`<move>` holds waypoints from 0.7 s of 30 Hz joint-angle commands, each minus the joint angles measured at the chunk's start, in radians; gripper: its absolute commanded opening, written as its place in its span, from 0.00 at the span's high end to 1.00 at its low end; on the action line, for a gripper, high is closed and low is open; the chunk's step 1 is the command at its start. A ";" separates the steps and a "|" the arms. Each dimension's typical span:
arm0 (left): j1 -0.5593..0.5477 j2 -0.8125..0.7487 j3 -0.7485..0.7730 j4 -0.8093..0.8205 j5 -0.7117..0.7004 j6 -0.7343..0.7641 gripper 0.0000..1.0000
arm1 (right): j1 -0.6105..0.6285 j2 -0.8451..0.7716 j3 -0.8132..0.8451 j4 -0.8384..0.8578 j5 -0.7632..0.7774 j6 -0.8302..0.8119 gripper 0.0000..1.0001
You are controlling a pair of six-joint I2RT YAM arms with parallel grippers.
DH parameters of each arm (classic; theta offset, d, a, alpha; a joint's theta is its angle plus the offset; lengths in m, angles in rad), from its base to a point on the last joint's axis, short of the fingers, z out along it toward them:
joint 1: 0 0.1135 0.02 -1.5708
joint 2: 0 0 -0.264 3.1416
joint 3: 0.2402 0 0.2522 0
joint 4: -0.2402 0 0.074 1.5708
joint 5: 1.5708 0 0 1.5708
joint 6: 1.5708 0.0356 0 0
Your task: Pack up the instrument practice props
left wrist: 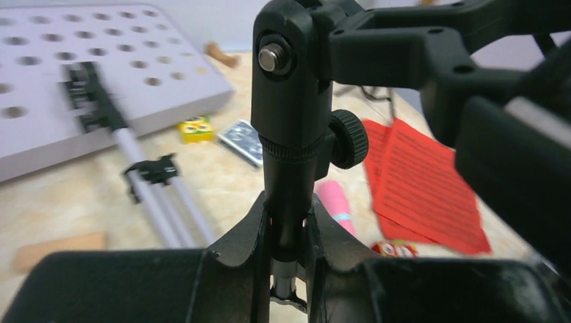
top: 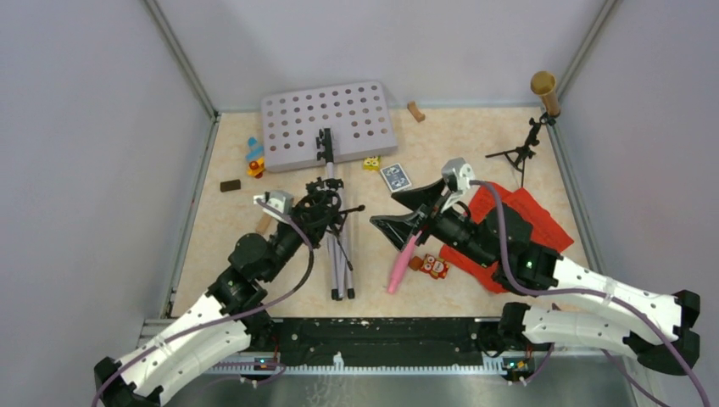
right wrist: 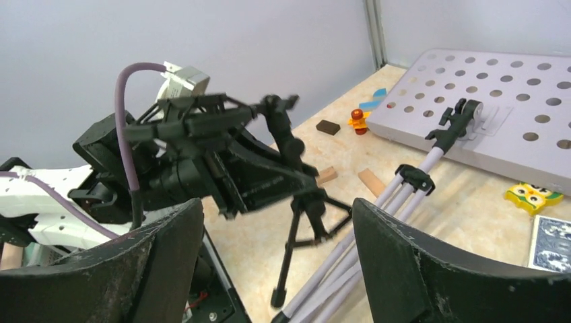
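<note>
My left gripper [left wrist: 294, 229] is shut on the stem of a small black mic tripod [left wrist: 293, 134], held upright above the table with its legs [right wrist: 303, 202] hanging free. My right gripper [right wrist: 276, 269] stands wide open with nothing between its fingers. It faces the left gripper, high above the pink microphone [top: 401, 263], which lies on the table. The grey hole-punched tray [top: 326, 123] lies at the back, and its silver tripod pole [top: 339, 254] stretches toward me. The red pages [top: 526, 220] lie partly under my right arm. The gold microphone [top: 543, 89] stands on a second black tripod [top: 521, 153] at the back right.
A blue card deck [top: 395, 177] and a yellow toy [top: 371, 163] lie in front of the tray. A red toy [top: 436, 267] sits beside the pink microphone. Small toys [top: 254, 157], a dark block [top: 230, 185] and a wooden block [top: 415, 112] are scattered. Walls close in on three sides.
</note>
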 commanded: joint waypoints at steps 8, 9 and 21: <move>0.003 -0.160 -0.082 0.045 -0.691 0.065 1.00 | 0.007 -0.122 -0.120 -0.080 0.043 -0.039 0.20; 0.006 -0.146 -0.089 0.064 -0.733 0.071 1.00 | 0.007 -0.121 -0.122 -0.085 0.047 -0.044 0.19; 0.369 0.180 -0.186 0.388 -0.603 -0.049 1.00 | 0.007 -0.120 -0.150 -0.112 0.068 -0.076 0.19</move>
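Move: The left hand still grips the small black tripod and is taking it to the table's left side, by the left block, about 20 cm left, 6 cm ahead and 21 cm below. The tan block lies 14 cm ahead and 10 cm left, the dark block 19 cm ahead and 33 cm left; the folded stand's legs lie beneath, 2 cm to the right. From the right hand the left block is some 36 cm left, 12 cm ahead, 32 cm down. Left hand carries the small tripod about 18 cm left, turning counter-clockwise, sinking towards the left block; open right sinks. ##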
